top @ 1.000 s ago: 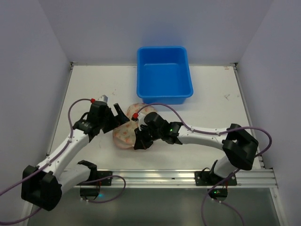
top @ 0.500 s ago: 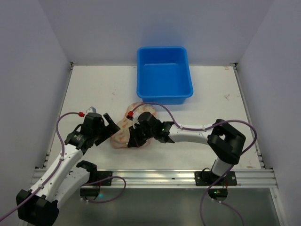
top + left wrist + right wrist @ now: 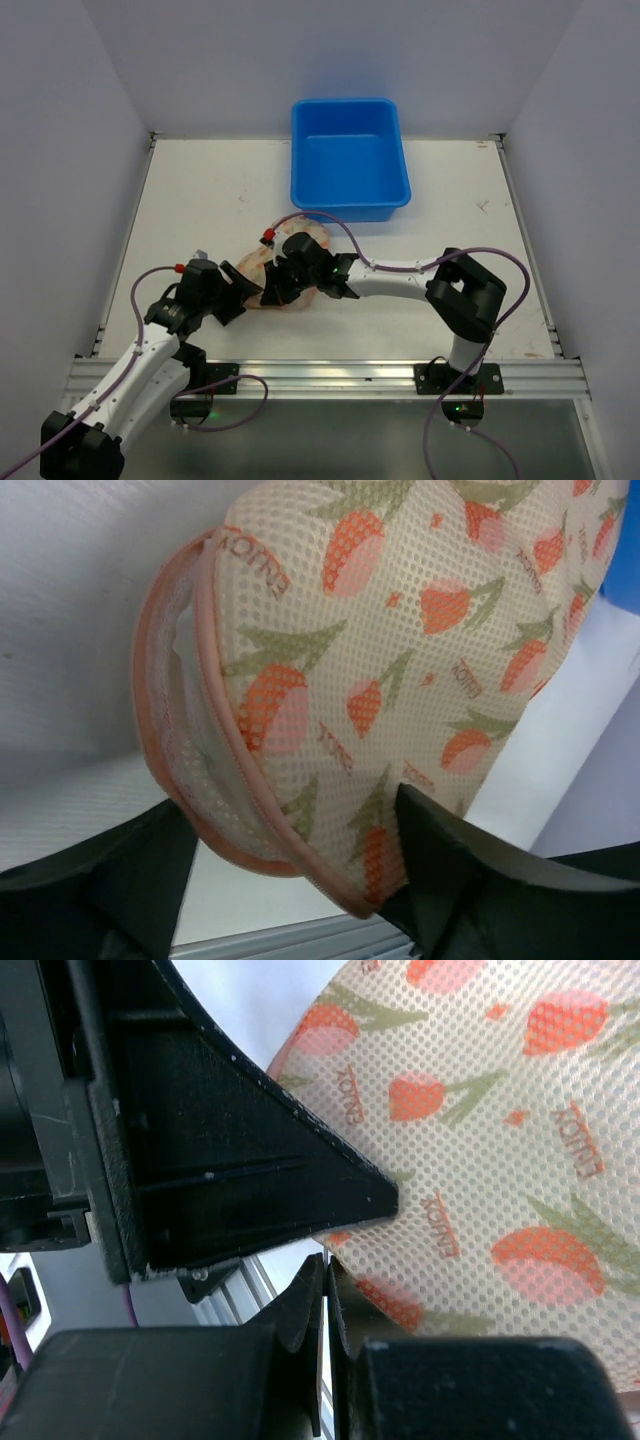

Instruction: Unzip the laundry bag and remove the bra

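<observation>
The laundry bag [image 3: 258,266], cream mesh with orange print and pink edging, lies at the table's near middle between both grippers. In the left wrist view the bag [image 3: 400,630] fills the frame, and its pink edging is parted at the left, showing white inside. My left gripper [image 3: 240,290] is open with the bag's near end between its fingers [image 3: 295,810]. My right gripper [image 3: 272,292] rests against the bag [image 3: 500,1160], jaws shut [image 3: 325,1260] on a thin metal sliver, seemingly the zip pull. The bra is hidden.
A blue plastic tub [image 3: 350,104] stands at the back middle, just beyond the bag. The metal rail [image 3: 330,375] runs along the near edge. White walls close in the table at the left, right and back.
My left arm has drawn back toward the near left. My right gripper has moved left along the bag. The bag has shifted left with them.
</observation>
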Controlling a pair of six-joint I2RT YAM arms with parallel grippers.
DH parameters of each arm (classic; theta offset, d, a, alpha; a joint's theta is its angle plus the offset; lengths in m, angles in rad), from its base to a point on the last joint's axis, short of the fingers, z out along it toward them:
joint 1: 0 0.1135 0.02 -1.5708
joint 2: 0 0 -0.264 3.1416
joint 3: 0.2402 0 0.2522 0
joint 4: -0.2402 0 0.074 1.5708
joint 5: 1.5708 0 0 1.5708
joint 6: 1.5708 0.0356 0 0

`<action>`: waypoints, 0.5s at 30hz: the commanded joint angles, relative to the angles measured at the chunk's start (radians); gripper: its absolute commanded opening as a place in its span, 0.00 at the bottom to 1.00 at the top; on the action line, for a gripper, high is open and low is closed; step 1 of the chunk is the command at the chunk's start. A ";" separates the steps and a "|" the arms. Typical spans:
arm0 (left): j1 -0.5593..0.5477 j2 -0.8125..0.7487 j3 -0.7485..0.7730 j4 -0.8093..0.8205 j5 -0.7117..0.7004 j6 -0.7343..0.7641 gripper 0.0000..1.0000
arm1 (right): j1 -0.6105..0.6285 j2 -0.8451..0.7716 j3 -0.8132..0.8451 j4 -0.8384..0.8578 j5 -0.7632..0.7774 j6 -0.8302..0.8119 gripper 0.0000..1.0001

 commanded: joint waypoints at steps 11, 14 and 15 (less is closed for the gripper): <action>0.004 0.073 0.016 0.096 0.004 0.032 0.00 | -0.070 -0.247 -0.204 -0.152 0.113 -0.061 0.00; 0.004 0.084 0.046 0.082 0.011 0.083 0.00 | -0.153 -0.363 -0.300 -0.224 0.132 -0.062 0.00; 0.004 0.085 0.062 0.079 0.015 0.098 0.00 | -0.214 -0.394 -0.320 -0.235 0.113 -0.055 0.00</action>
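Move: The laundry bag's open rim lies between the left hand's spread fingers, about 1 cm ahead and 1 cm right of its hand point, level with it. The bag's middle is some 8 cm ahead, 7 cm right and 3 cm lower. The right hand, shut on the zip pull, has the bag's near right corner about 9 cm to its right, level fore and aft, a little below. The blue bin stands roughly 30 cm ahead and 18 cm right of the right hand. Rightwards, slowly at first and then fast, the right hand draws the zip pull some 9 cm away from the left hand along the bag's near edge, dipping about 1 cm and turning slightly clockwise, fingers still shut. Before that pull gets going, the left hand edges 1 cm forward and closes fully, pinching the rim, and then stays almost in place as the anchor. ##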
